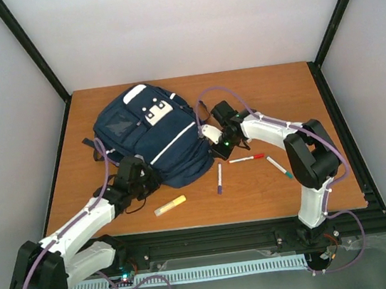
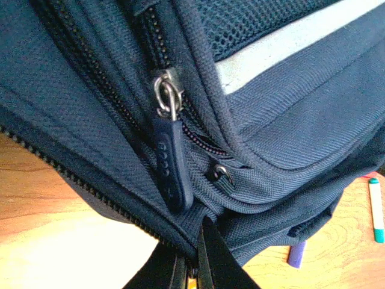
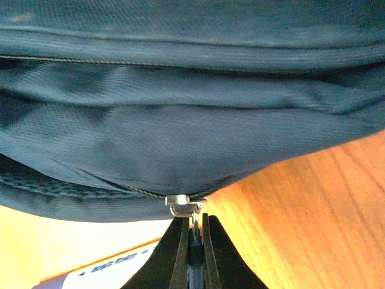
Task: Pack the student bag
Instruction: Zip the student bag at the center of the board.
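Note:
The student bag (image 1: 152, 132), a navy backpack with white patches and a thin white stripe, lies flat on the wooden table. My left gripper (image 1: 140, 178) is at its near left corner. In the left wrist view that gripper (image 2: 201, 250) is shut on a fold of the bag's fabric (image 2: 207, 211) beside a dark zip pull (image 2: 171, 162). My right gripper (image 1: 211, 140) is at the bag's right edge. There the right gripper (image 3: 194, 232) is shut on the pull under a metal zip slider (image 3: 186, 201), and the bag's side (image 3: 192, 120) fills the view.
Loose on the table in front of the bag lie a yellow highlighter (image 1: 170, 206), a purple marker (image 1: 219, 179), a red marker (image 1: 247, 158) and a teal-capped marker (image 1: 280, 167). A white object with blue print (image 3: 102, 271) shows below the bag.

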You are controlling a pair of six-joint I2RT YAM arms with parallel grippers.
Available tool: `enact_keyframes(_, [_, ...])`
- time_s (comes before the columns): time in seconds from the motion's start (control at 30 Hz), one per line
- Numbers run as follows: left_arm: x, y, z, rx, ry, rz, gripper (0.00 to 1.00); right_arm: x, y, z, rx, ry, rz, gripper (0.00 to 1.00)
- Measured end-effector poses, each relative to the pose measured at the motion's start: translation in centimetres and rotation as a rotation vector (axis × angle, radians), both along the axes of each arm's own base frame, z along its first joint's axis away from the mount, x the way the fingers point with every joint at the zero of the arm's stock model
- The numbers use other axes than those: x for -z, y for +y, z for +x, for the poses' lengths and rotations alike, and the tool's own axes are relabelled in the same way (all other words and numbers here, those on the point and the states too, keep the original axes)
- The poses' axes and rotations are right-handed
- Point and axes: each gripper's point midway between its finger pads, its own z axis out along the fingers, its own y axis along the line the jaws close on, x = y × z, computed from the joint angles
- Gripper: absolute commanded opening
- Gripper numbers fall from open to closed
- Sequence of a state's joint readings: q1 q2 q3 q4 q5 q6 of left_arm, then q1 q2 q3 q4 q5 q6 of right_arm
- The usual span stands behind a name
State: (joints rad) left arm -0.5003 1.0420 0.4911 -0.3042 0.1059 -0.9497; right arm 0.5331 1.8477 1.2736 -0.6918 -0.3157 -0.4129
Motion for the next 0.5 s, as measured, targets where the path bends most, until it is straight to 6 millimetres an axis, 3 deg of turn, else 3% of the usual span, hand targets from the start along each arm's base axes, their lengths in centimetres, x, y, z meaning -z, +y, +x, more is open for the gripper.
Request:
enact_keyframes(0.17, [0.7, 1.4, -0.1, -0.029, 0.024, 0.030, 0.01, 0.0, -0.1, 0.9, -0.005, -0.049, -0.009, 0.03])
enact_keyframes(0.27, [1.5, 2.2, -0.1, -0.047, 0.051, 0.054, 0.01, 0.7, -0.1, 0.2, -0.035, -0.076, -0.015, 0.03])
enact_keyframes(0.4, [3.8, 4.1, 0.0, -0.096, 0.125, 0.119, 0.01, 1.8, 1.6, -3.3, -0.134, -0.126, -0.066, 0.03])
enact_keyframes(0.5, [4.6, 5.9, 0.7, -0.143, 0.156, 0.174, 0.01, 2.1, 4.5, -6.9, -0.252, -0.156, -0.097, 0.03])
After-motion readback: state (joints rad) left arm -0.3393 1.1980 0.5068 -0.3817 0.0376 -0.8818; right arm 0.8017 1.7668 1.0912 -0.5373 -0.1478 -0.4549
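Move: The left gripper still pinches the zip edge at the student bag's left side; the pinched zip pull lies about 21 cm to its right and 6 cm ahead, slightly lower, the bag's middle 15 cm straight ahead, the highlighter 8 cm back, 3 cm right and 7 cm below. For the right gripper, holding the pull, the bag's near end is 10 cm left and 6 cm back; some 5 cm below lie the purple marker, 8 cm straight back, and the red marker, 9 cm right and 2 cm back. Keep both grippers shut. After easing forward barely a centimetre, sweep the right one with the zip pull about 7 cm back and 4–5 cm left, sinking slightly and turning counter-clockwise. Meanwhile draw the left gripper and its pinched zip edge about 6 cm left and, increasingly, down towards the table, tilting the wrist some 15 degrees. ##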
